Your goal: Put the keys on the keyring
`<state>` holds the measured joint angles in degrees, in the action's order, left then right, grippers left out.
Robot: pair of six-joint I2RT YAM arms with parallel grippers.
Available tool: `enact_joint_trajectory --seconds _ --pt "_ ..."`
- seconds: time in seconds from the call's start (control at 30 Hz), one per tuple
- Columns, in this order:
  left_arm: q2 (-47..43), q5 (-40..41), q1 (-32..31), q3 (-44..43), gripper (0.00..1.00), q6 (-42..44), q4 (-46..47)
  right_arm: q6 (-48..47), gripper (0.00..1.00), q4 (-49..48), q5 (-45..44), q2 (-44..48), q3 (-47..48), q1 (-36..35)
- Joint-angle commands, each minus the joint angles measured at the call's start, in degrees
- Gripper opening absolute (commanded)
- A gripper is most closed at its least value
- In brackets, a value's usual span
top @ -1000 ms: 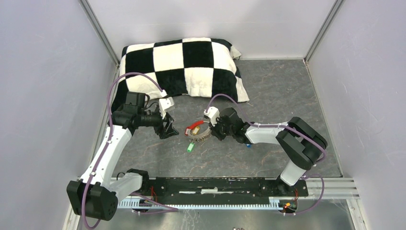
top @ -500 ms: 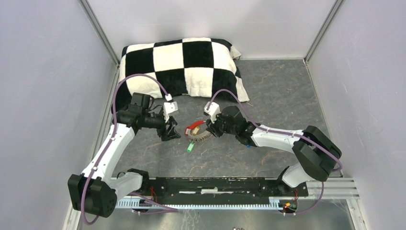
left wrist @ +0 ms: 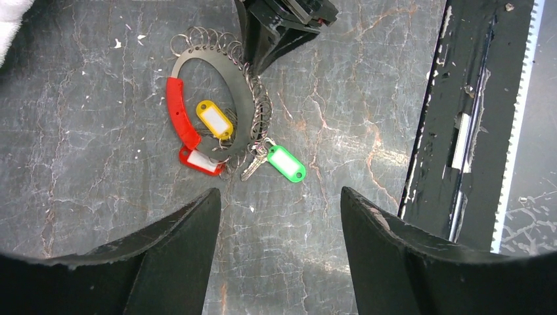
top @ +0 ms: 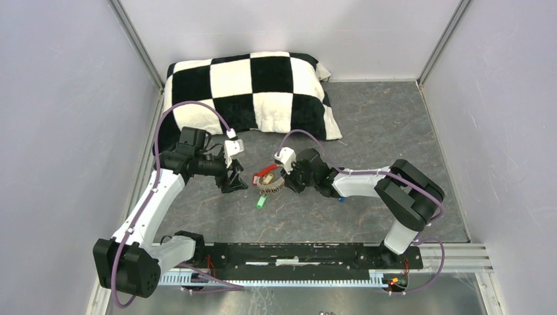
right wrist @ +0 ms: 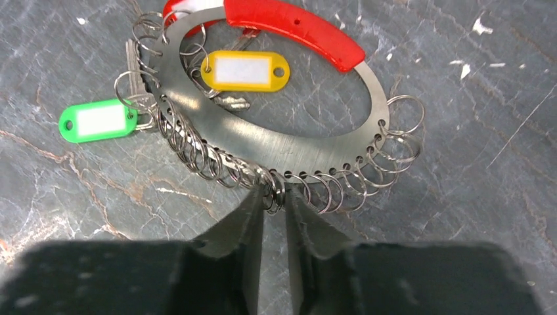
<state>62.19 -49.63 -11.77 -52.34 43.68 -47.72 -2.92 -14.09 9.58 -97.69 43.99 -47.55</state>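
Note:
The keyring is a flat steel oval with a red grip and many small wire rings along its rim. It lies flat mid-table. A yellow-tagged key rests inside the oval. The green-tagged key and a red-tagged one hang off rim rings. A blue-tagged key lies apart under the right forearm. My right gripper stands narrowly open, its tips straddling a couple of rim rings. My left gripper hovers wide open just left of the keys, holding nothing.
A black-and-white checked pillow fills the back left of the grey marbled table. The black base rail runs along the near edge. Pale walls close in both sides.
The right jaws went from shut to slightly parted. That arm swung outward and came back in against the ring's rim. The left arm edged a little toward the keys early on.

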Motion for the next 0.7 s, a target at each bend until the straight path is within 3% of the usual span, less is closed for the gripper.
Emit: enact_joint_trajectory --seconds 0.0,0.1,0.47,0.67 --pt "-1.02 -0.49 -0.18 -0.81 0.73 3.63 0.20 0.37 0.16 -1.59 0.65 -0.57 2.24 -0.23" --pt "-1.17 -0.12 -0.24 -0.51 0.73 4.57 0.18 0.78 0.01 -1.96 1.53 -0.67 2.17 -0.11" --pt "1.53 -0.39 -3.01 0.73 0.70 12.50 0.49 4.81 0.00 -4.61 5.72 7.96 0.48 -0.17" --pt "2.76 -1.15 -5.43 1.78 0.68 10.70 8.53 5.07 0.00 -5.16 6.41 13.83 -2.41 -1.14"
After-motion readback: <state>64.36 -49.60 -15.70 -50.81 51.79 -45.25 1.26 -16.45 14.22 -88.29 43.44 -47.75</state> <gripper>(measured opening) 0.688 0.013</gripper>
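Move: The keyring's middle lies about 4 cm left of the right hand and 2 cm ahead, some 2 cm lower, with its ringed outer edge right at the fingertips. The yellow tag is about 6 cm left and 2 cm ahead, the red tag 9 cm left and 2 cm ahead, and the green tag 7 cm left and 5 cm back. From the left hand, the keyring is about 8 cm right, 6 cm ahead and 16 cm below. Right fingers pinch the keyring's edge rings shut, then lift about 7 cm; left hand eases 2 cm right-down. ##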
